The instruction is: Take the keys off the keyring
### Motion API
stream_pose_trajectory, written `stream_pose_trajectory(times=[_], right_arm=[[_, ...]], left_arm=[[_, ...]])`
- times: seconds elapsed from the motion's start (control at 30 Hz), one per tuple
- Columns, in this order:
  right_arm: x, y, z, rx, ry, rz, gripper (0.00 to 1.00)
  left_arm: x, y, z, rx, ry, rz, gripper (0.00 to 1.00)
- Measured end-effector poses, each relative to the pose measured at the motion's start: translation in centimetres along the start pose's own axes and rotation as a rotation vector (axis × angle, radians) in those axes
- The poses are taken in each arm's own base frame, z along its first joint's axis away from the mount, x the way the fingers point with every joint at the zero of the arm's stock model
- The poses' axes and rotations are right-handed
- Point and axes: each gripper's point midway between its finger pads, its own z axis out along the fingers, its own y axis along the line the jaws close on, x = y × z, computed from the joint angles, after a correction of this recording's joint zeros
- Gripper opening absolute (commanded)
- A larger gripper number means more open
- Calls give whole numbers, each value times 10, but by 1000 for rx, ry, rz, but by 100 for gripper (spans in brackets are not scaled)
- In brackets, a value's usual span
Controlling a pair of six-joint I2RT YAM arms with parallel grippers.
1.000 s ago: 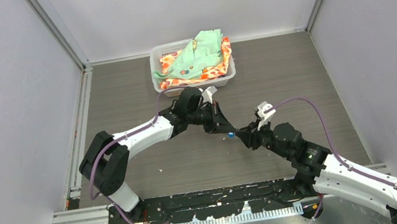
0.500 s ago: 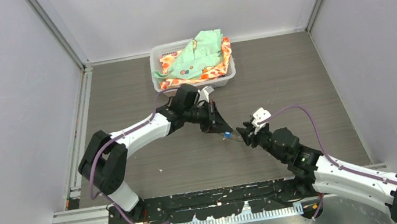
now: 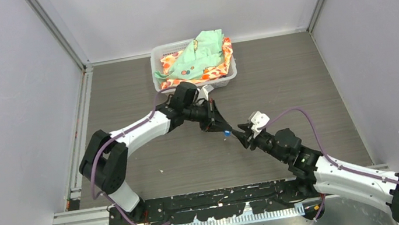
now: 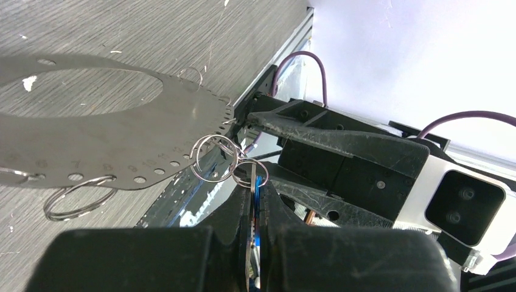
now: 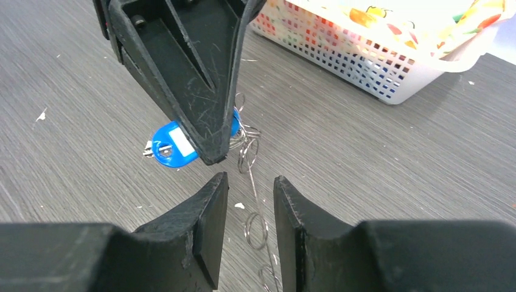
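Observation:
In the left wrist view the keyring, a flat grey plate with a big hole and small rim holes, hangs by silver loops from the keys. My left gripper is shut on the keys' blue tag and a silver piece. In the right wrist view the blue tag sticks out beside the left fingers. My right gripper is open, and the plate shows edge-on between its jaws, untouched. From above, the left gripper and the right gripper almost meet above the table.
A white basket of green and orange cloths stands behind the grippers and also shows in the right wrist view. Grey walls enclose the table on three sides. A black rail runs along the near edge.
My right gripper has hardly moved, only turned and opened a little by the plate. The left gripper has kept its hold on the keys and shifted slightly back.

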Motion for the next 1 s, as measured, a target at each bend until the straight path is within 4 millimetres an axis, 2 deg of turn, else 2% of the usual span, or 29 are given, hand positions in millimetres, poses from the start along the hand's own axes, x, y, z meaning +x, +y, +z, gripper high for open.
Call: stream_pose_trajectory(times=[0.23,0.5,0.8,0.87,1.0], right_arm=[[9,4,7,-21,26,-20,36],[1,2,17,-7,-16,-50,35],[1,0,24,2,-34,-71,27],[0,0,25,5,-41,-77,23],[1,0,28,6,-53,-87,1]], left_arm=[[0,1,1,0,5,-8,1],[1,0,0,4,8,-11,0],[-3,0,-1,8,-1,-18,1],[-4,-1,-2,10,-4,-22,1],[-4,-1,-2,10,-5,-25,0]])
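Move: The near rim of the metal plate lies about 2 cm ahead of the right hand and 2 cm to its left, roughly level. The linked rings are some 3 cm ahead and 3 cm left; the blue tag, about 2 cm ahead and 5 cm left, slightly above. From the left hand, which still pinches the tag and key, that rim is about 3 cm to the right and 1 cm lower. Right hand eases about 3 cm forward-left along the plate, closing its fingers on the rim beside the rings. ##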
